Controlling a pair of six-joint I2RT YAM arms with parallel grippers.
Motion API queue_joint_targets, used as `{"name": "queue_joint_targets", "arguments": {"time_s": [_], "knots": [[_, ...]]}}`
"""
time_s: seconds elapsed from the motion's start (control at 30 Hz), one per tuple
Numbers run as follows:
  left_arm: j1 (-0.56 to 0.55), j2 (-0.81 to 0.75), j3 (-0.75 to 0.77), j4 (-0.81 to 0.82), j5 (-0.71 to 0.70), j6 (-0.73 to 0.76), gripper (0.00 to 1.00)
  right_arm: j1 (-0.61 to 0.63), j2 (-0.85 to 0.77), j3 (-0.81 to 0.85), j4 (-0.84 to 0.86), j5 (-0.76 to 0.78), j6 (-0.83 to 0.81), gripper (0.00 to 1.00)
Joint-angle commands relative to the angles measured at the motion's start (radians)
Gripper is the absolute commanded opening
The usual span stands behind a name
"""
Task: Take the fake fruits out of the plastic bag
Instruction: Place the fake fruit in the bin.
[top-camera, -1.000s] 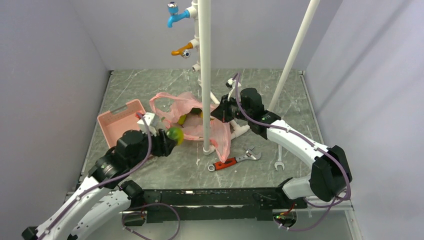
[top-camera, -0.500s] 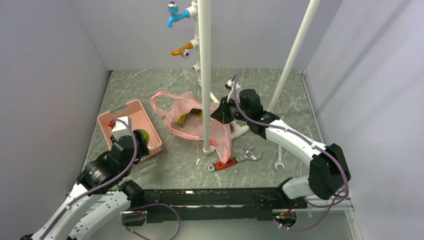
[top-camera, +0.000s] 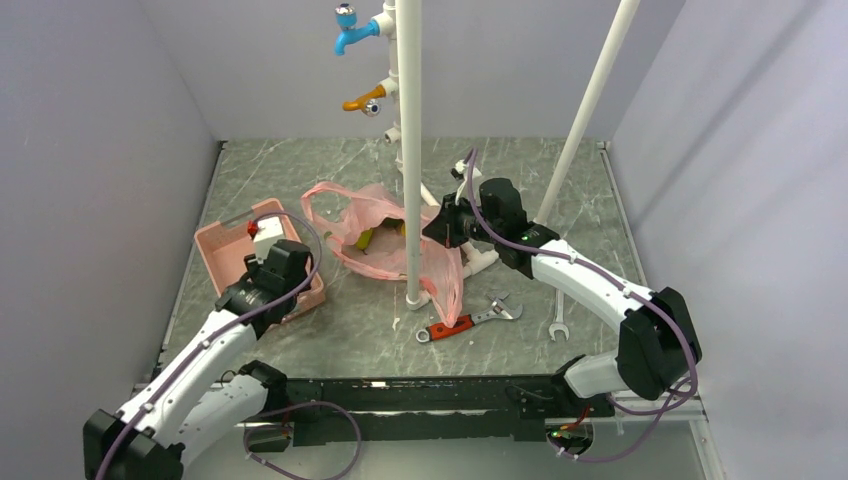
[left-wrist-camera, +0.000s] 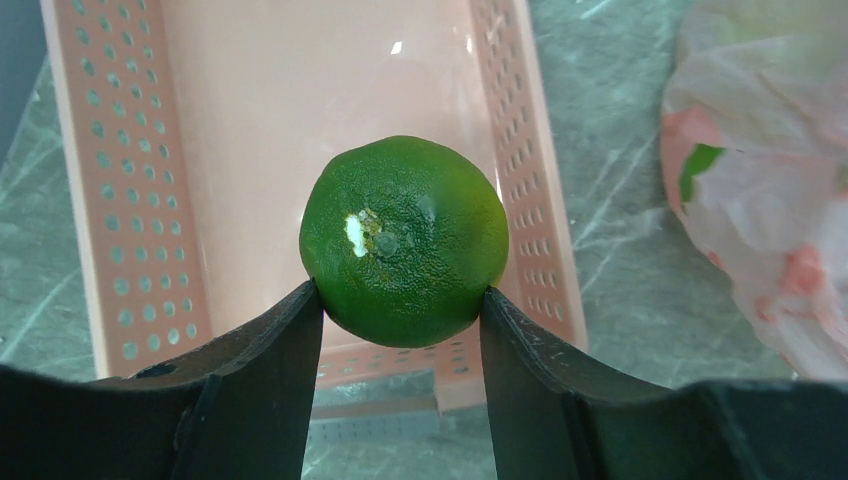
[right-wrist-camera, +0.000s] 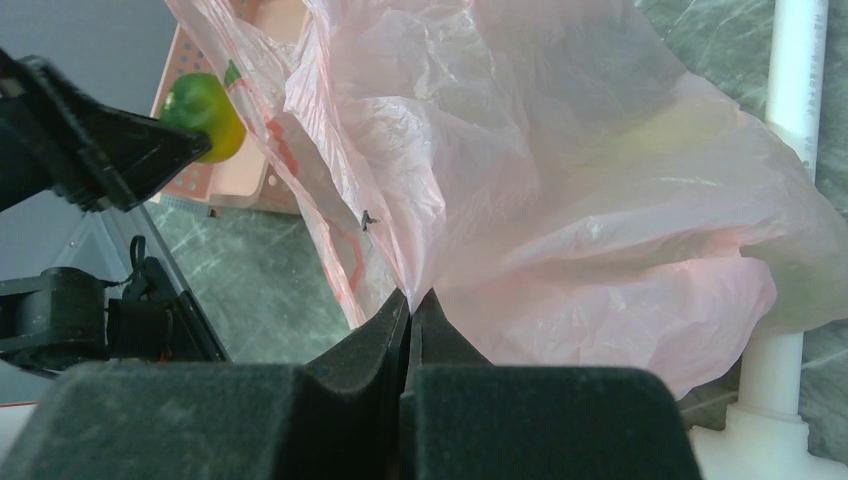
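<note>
A round dark-green fake fruit (left-wrist-camera: 404, 240) is pinched between the two black fingers of my left gripper (left-wrist-camera: 400, 300), which hangs above the pink slotted basket (left-wrist-camera: 120, 200). The right wrist view also catches that fruit (right-wrist-camera: 205, 100) at its far left. The pink plastic bag (top-camera: 375, 235) lies crumpled beside the white post, with a yellow-green fruit (top-camera: 365, 238) showing through it. My right gripper (right-wrist-camera: 411, 295) is shut on a fold of the bag (right-wrist-camera: 560, 200) and holds that edge up. In the top view the held fruit is hidden under the left wrist.
A white upright pipe (top-camera: 411, 150) stands right against the bag, and a slanted white pole (top-camera: 590, 110) rises at the right. A red-handled adjustable wrench (top-camera: 455, 325) and a steel spanner (top-camera: 558, 320) lie near the front. Blue (top-camera: 350, 25) and orange (top-camera: 365, 100) taps sit on the rear pipe.
My left arm has swung left, carrying the green fruit from beside the bag to above the pink basket. The right gripper has kept its pinch on the bag.
</note>
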Motion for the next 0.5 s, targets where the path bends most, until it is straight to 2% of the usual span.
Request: {"name": "queue_joint_targets", "arguments": {"time_s": [0.0, 0.07, 0.23, 0.47], "knots": [[0.096, 0.036, -0.043, 0.14, 0.162, 0.026, 0.39, -0.008, -0.044, -0.009, 0.038, -0.003, -0.003, 0.0], [0.112, 0.049, -0.068, 0.165, 0.2, 0.021, 0.41, -0.012, -0.046, -0.012, 0.04, -0.004, -0.002, 0.0], [0.121, 0.075, -0.101, 0.171, 0.178, -0.016, 0.46, -0.019, -0.042, -0.007, 0.046, -0.014, 0.0, 0.0], [0.122, 0.117, -0.108, 0.16, 0.198, -0.042, 0.47, -0.019, -0.035, -0.006, 0.061, -0.035, 0.015, 0.0]]}}
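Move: The green fruit is already in the left hand above the bin's near half; the bin's middle lies about 4 cm ahead, 4 cm left and some 10 cm below. The pink bag's middle is some 20 cm to this hand's right, 5 cm farther out and about 8 cm lower. From the right hand, which pinches the bag's edge, the bin's middle is about 33 cm left, 4 cm back and 16 cm down. The left hand lowers the green fruit almost straight down by about 5.5 cm into the near part of the bin, fast at first and then easing off, with hardly any travel forward or sideways. The wrist tips some 10 degrees further downward with a slight roll as it sinks, and the fingers keep their hold on the fruit's sides without opening. ##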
